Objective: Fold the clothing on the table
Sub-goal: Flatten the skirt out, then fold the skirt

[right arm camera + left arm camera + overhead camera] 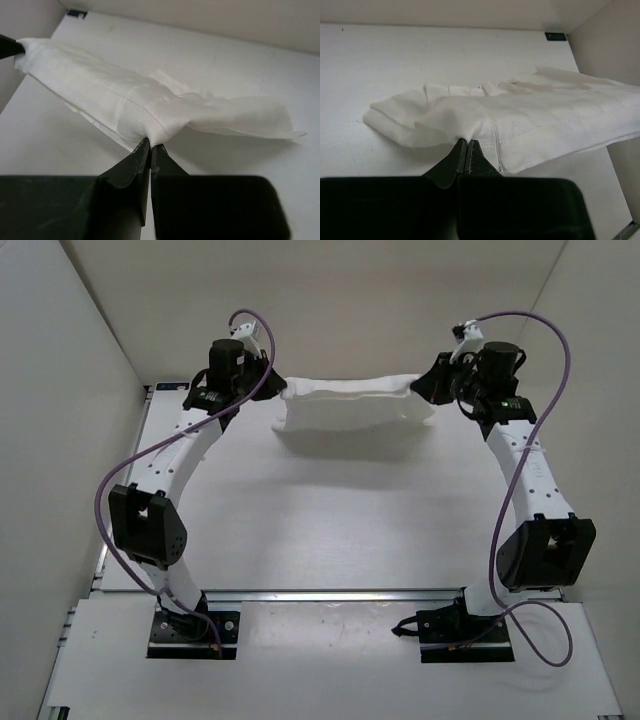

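Note:
The clothing (355, 408) is a white, thin garment stretched between both arms at the far side of the table (330, 530). Its top edge is lifted and its lower part hangs down onto the table surface. My left gripper (275, 388) is shut on the clothing's left end; in the left wrist view the black fingertips (466, 142) pinch the fabric (530, 120) beside a stitched seam. My right gripper (425, 383) is shut on the right end; in the right wrist view its tips (150, 144) pinch a bunched fold of the fabric (125, 95).
White walls enclose the table on the left, back and right. A silver rail (330, 593) runs along the near edge by the arm bases. A black corner bracket (555, 36) sits at a far corner. Purple cables loop off both arms.

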Tool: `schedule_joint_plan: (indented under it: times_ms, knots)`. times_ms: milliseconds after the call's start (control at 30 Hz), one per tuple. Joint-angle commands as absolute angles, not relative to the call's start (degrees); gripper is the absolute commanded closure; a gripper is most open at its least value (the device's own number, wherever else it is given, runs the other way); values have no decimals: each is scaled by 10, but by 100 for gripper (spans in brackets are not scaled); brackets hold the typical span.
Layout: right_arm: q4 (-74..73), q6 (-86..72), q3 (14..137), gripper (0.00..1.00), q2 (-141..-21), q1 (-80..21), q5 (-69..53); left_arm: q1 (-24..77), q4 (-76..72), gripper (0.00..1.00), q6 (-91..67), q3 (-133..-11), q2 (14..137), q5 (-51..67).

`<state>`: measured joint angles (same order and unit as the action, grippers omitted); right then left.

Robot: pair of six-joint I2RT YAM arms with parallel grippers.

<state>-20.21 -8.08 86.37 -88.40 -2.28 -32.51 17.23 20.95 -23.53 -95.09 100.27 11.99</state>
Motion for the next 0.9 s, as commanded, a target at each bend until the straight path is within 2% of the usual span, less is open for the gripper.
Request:
schedule_joint_plan:
  times_ms: [0, 67, 167, 333, 467, 533, 600, 700, 867]
  knots:
    - [-181, -64, 869, 100, -873, -1, -339, 166, 196, 100, -223, -956, 963, 98]
    - [-181, -62, 817, 100, -853, 18, -346, 170, 188, 100, -214, -878, 937, 91]
    - [-173, -55, 671, 100, -785, 4, -334, 178, 173, 100, -207, -749, 872, 87]
    - [-199, -125, 393, 100, -588, -61, -302, 256, 238, 100, -186, -577, 726, 55]
    - [-265, -224, 318, 100, -442, -154, -278, 309, 325, 100, -249, -484, 600, 94]
    - [-248, -286, 289, 100, -416, -171, -288, 288, 324, 100, -289, -455, 562, 105]
    - [-204, -287, 266, 100, -444, -164, -313, 222, 295, 100, -294, -428, 555, 133]
    - [-129, -268, 268, 99, -519, -106, -364, 188, 262, 100, -286, -434, 617, 135]
    - [-84, -201, 384, 100, -703, -51, -373, 175, 218, 100, -264, -539, 825, 165]
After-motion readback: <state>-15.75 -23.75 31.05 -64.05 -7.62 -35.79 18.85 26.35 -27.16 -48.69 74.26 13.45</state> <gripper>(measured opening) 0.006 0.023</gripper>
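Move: Both hands hold the skirt stretched between them; its hanging middle is level ahead with each, 13 cm right of the left hand and 14 left of the right, about 9 cm lower. The bare table patch it goes to lies some 18 cm back, 13 right and 24 below the left hand, and 14 back, 14 left and 28 below the right. The metal rail crosses about 22 cm nearer the bases than that patch. Still pinching the skirt's edge, both hands sweep back 26 cm and down about 20, then 5 forward, tipping down. ##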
